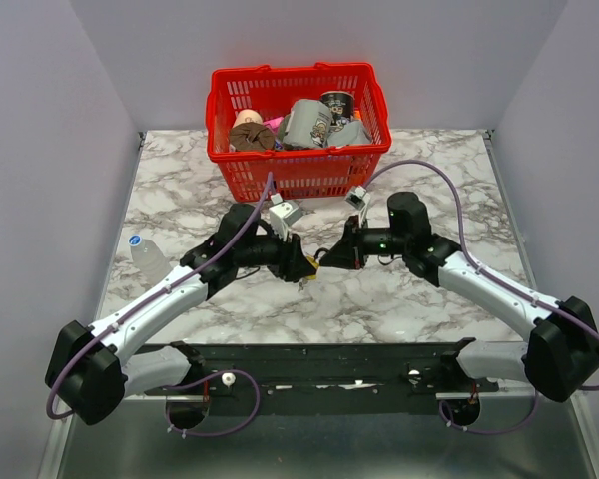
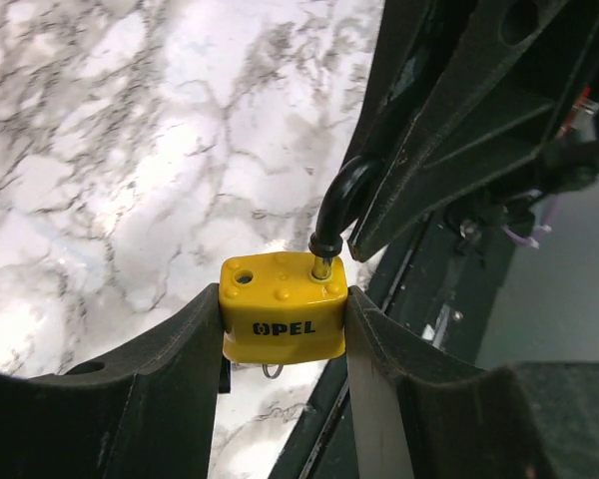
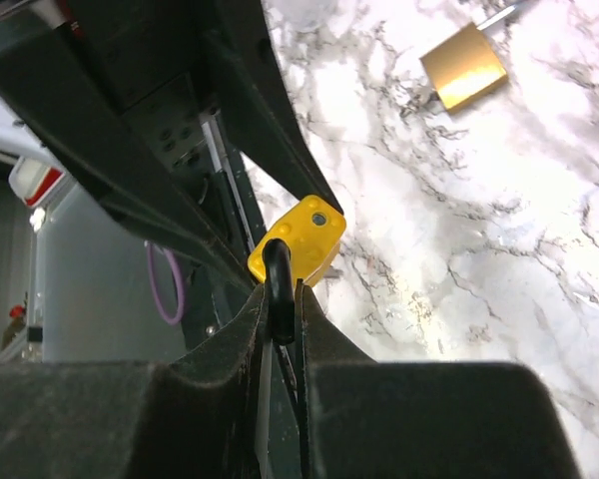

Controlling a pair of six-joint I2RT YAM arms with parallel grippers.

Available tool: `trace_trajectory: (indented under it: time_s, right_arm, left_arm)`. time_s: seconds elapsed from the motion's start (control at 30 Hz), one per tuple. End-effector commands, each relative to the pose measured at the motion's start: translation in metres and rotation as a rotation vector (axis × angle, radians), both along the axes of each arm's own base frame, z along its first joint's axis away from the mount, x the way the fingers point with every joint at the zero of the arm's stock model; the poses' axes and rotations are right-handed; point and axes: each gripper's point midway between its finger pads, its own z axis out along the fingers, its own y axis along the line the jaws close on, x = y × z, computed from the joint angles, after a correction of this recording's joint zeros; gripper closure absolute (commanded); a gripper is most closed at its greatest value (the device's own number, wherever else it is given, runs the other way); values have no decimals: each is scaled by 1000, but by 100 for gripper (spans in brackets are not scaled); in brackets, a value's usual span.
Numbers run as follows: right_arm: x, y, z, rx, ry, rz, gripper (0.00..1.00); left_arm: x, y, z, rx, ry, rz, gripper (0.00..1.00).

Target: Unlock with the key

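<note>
My left gripper (image 2: 283, 311) is shut on the small yellow padlock (image 2: 283, 307), marked OPEL, one finger on each side of its body, above the marble table. The padlock's black shackle (image 2: 341, 205) is out of one hole and stays in the other. My right gripper (image 3: 280, 299) is shut on that shackle (image 3: 278, 279), with the yellow body (image 3: 301, 238) just beyond its fingertips. In the top view the two grippers (image 1: 316, 266) meet nose to nose at mid table. A thin grey metal loop (image 2: 270, 370) peeks from under the padlock; the key itself is hidden.
A larger brass padlock (image 3: 464, 66) lies on the marble further out. A red basket (image 1: 298, 165) with several items stands at the back. A clear bottle with a blue cap (image 1: 145, 257) lies at the left. The black rail (image 1: 319, 364) runs along the near edge.
</note>
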Motion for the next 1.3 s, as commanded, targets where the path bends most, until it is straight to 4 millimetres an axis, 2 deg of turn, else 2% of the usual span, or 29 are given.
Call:
trace_trajectory:
  time_s: [0.0, 0.13, 0.37, 0.47, 0.5, 0.6, 0.7, 0.9, 1.1, 1.13, 1.27]
  right_arm:
    - [9, 8, 7, 0, 61, -49, 99]
    - [18, 10, 3, -12, 78, -87, 99]
    - [25, 8, -2, -24, 89, -140, 98]
    - [25, 6, -2, -26, 86, -156, 82]
    - [25, 6, -2, -27, 85, -159, 70]
    - [27, 3, 0, -26, 73, -179, 47]
    - [28, 0, 0, -28, 59, -200, 36]
    - [30, -8, -3, -32, 37, -250, 28]
    - [28, -15, -8, -40, 24, -279, 26]
    - [28, -15, -9, -41, 20, -278, 26]
    - [27, -17, -14, -50, 22, -281, 25]
  left_arm:
    - [35, 18, -4, 115, -78, 201, 100]
    - [42, 26, -9, 160, -81, 256, 100]
    - [41, 27, -9, 162, -76, 262, 100]
    - [38, 26, -8, 155, -60, 265, 100]
    - [38, 27, -9, 158, -54, 271, 100]
    - [34, 29, -7, 155, -34, 281, 100]
    - [29, 31, -7, 159, -13, 282, 100]
    - [11, 42, -15, 185, 116, 330, 100]
    - [-9, 62, -40, 314, 264, 379, 100]
    - [-16, 67, -49, 364, 306, 372, 100]
    - [-32, 55, -59, 347, 417, 304, 100]
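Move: The yellow padlock's body is already in the left fingers, at the left hand point, with the key sticking out some 3 cm below, 2 cm back and 2 cm to the left. The right fingers already pinch the open shackle's bow; from them the body lies about 3 cm left, 1 cm back and 1 cm lower. The brass padlock is on the table roughly 16 cm left of the left hand, 8 cm farther out and 14 cm below. The yellow padlock, still gripped at body and shackle, is first carried about 2 cm forward and slightly down by both hands together. The right fingers then spread wide, let go of the shackle and edge barely rightward. The left hand keeps its grip and takes the padlock left, down and back, away from them, turning counter-clockwise and tipping further down, some 30 degrees in all. ##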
